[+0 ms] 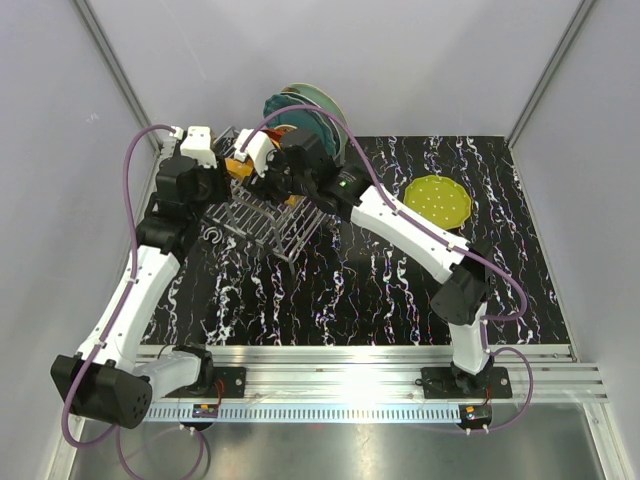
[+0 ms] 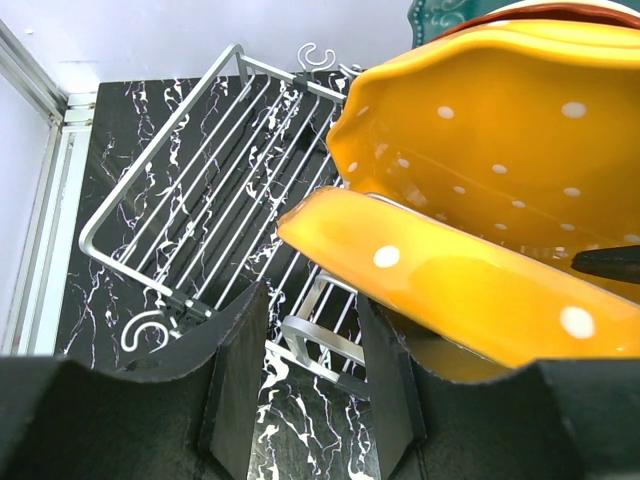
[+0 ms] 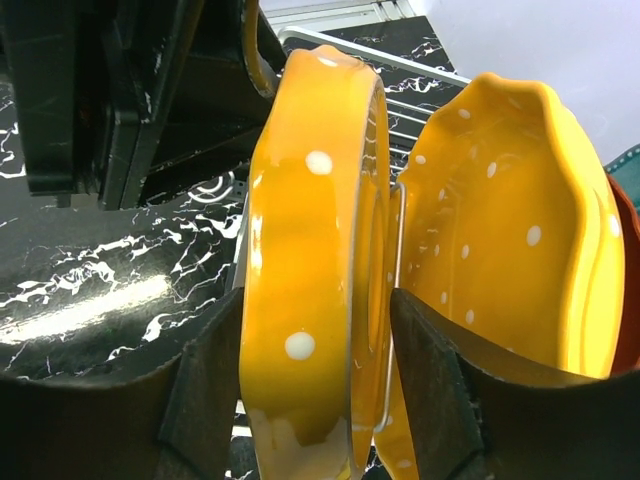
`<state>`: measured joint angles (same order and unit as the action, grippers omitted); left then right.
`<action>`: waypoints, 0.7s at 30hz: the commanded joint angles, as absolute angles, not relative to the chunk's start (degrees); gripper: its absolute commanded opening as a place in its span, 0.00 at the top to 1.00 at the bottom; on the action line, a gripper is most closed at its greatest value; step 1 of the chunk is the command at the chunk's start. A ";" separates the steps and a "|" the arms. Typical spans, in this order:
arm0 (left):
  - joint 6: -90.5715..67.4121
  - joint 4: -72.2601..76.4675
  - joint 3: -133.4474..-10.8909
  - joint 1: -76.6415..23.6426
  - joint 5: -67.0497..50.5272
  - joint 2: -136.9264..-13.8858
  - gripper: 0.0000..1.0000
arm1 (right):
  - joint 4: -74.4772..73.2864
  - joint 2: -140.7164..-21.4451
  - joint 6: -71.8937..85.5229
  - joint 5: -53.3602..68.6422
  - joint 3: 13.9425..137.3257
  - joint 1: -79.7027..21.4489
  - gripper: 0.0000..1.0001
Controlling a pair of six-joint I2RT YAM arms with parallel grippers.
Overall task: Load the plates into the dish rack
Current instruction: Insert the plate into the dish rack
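Observation:
My right gripper (image 3: 315, 335) is opening around the rim of a dotted orange-yellow plate (image 3: 300, 250) that is on edge over the silver wire dish rack (image 1: 262, 218). A rack wire runs beside the plate between the fingers. A second dotted orange-yellow plate (image 3: 500, 220) stands just behind it, then a red-orange plate (image 3: 626, 250). Teal and green plates (image 1: 310, 115) stand at the rack's far end. A dotted lime green plate (image 1: 438, 200) lies flat on the table to the right. My left gripper (image 2: 310, 330) is open and empty, up over the rack's left end, beside the plate between my right fingers (image 2: 450, 280).
The table top (image 1: 380, 290) is black marble-patterned. Grey walls close in on the left, back and right. The rack's raised frame (image 1: 290, 235) stands toward the table's middle. The two wrists are close together over the rack's left end.

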<state>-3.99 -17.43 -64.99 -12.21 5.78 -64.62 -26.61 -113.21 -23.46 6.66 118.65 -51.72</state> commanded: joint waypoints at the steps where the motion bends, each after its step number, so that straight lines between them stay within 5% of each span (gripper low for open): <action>1: -4.83 -13.62 -66.27 -11.60 3.43 -65.30 0.56 | -23.56 -108.90 -22.06 5.89 119.62 -52.03 0.34; 7: -6.41 -13.62 -69.43 -11.43 0.27 -68.38 0.56 | -23.55 -107.14 -21.36 3.34 119.53 -52.03 0.27; 13: -7.91 -13.89 -72.33 -11.42 -2.72 -69.87 0.56 | -23.30 -105.30 -20.13 1.32 117.69 -52.03 0.08; 21: -9.23 -14.68 -74.88 -11.34 -3.51 -70.92 0.55 | -22.50 -100.56 -18.55 0.70 115.06 -51.86 0.05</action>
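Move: The right hand's parted fingers straddle the top rim of the front yellow plate, whose middle lies about 8 cm below, 2 cm ahead and 1 cm right. The back yellow plate's middle is some 5 cm right and 5 cm ahead, the teal plate's 9 cm right and 12 cm ahead, both 8 cm down. From the left hand, the front yellow plate lies about 8 cm right, 3 cm ahead and 7 cm below. Opening wider, the right hand rises about 6 cm and rightward off the front yellow plate; left edges forward-right. ##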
